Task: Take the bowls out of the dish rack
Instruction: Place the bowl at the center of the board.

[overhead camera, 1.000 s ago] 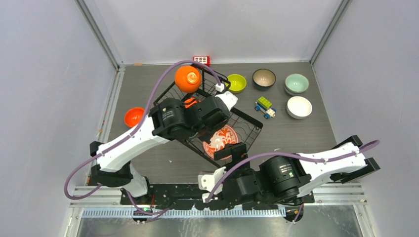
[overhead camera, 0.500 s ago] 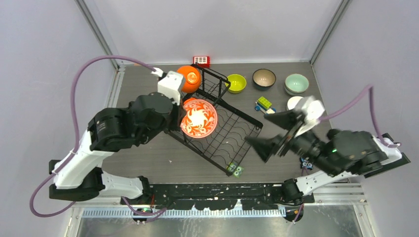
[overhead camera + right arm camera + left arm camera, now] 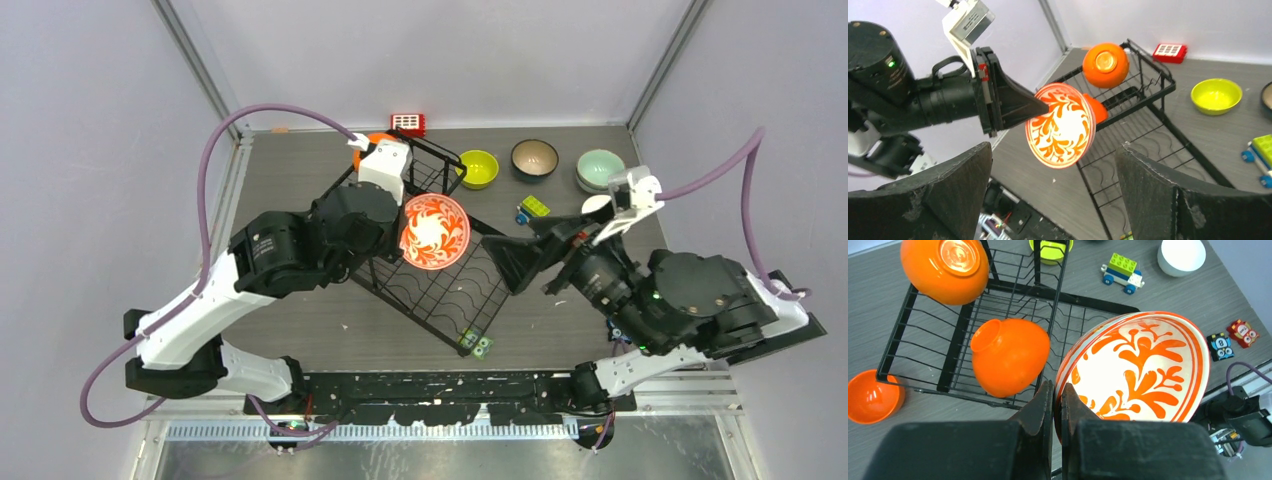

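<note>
A white bowl with a red floral pattern (image 3: 434,231) hangs tilted above the black wire dish rack (image 3: 450,290). My left gripper (image 3: 1054,385) is shut on its rim. Facing the bowl's inside from the right, my right gripper (image 3: 528,255) stands open, a short gap away. In the right wrist view the floral bowl (image 3: 1060,125) shows between my wide fingers (image 3: 948,185). One orange bowl (image 3: 948,265) sits upside down on the rack's raised section (image 3: 998,290). A second orange bowl (image 3: 1008,357) lies in the rack below it.
Lime green (image 3: 478,168), dark brown (image 3: 534,157) and pale mint (image 3: 600,168) bowls stand at the back right; a white one (image 3: 594,204) is partly hidden by my right arm. An orange bowl (image 3: 870,397) sits left of the rack. Toy blocks (image 3: 532,208) and a red gridded block (image 3: 407,122) lie nearby.
The floral bowl left the rack's near end in my left gripper and has moved up and toward the back. My right arm rose from its folded pose and moved toward the back and slightly right, open.
</note>
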Controlling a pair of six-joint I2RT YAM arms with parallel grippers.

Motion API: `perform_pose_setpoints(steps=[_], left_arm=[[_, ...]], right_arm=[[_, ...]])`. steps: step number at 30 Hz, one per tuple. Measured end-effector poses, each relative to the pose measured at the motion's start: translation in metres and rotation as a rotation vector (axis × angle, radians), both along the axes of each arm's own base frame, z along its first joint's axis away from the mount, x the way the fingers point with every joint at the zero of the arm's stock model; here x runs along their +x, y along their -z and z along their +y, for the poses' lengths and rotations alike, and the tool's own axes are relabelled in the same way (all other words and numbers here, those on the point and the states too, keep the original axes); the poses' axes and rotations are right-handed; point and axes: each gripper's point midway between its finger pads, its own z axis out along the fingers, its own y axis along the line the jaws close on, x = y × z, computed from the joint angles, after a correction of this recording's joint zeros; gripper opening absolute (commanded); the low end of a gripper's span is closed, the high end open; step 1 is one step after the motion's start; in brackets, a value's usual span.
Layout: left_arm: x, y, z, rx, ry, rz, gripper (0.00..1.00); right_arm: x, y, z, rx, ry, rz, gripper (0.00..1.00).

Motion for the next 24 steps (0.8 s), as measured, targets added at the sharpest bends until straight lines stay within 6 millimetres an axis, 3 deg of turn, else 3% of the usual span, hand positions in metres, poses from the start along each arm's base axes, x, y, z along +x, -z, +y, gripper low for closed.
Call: perform_pose_setpoints(steps=[3, 5, 7, 9, 16, 24], left_arm=[[0.003, -0.005, 0.000, -0.015, -0.013, -0.021, 0.00], [0.006, -0.009, 0.001, -0.016, -0.022, -0.038, 0.00], [0.008, -0.011, 0.002, -0.012, -0.031, -0.051, 0.00], [0.010, -0.012, 0.004, -0.005, -0.041, -0.063, 0.00], [0.023, -0.019, 0.017, 0.006, -0.100, -0.089, 0.00], [0.045, -0.025, 0.033, -0.026, -0.190, -0.079, 0.00]], right_arm=[[0.012, -0.005, 0.017, -0.047, 0.026, -0.009, 0.95], [0.039, -0.010, 0.022, -0.047, 0.083, 0.008, 0.94], [0.067, -0.001, 0.026, -0.073, 0.137, 0.028, 0.93], [0.082, 0.014, 0.030, -0.108, 0.151, 0.046, 0.93], [0.092, 0.020, 0.042, -0.076, 0.079, 0.085, 0.86], [0.101, 0.038, 0.061, -0.077, 0.023, 0.148, 0.67]])
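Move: The patterned bowl, pinched by its rim in the left hand, has its middle about 5 cm to that hand's right and 2 cm ahead, nearly level. From the open right hand it lies roughly 9 cm ahead, 9 cm to the left and 8 cm lower. One orange bowl in the rack is some 12 cm ahead and 3 cm left of the left hand, another about 25 cm ahead and 5 cm left, both around 15 cm below it. The open right hand closes in on the free right side of the patterned bowl, surging forward at first and then easing left and down, about 10 cm forward, 6 cm left and 4 cm down in all, its fingers narrowing to roughly three quarters open. The left hand keeps its rim pinch and carries the bowl some 5 cm forward, with a smaller shift left and up, turning about 10 degrees counter-clockwise. ##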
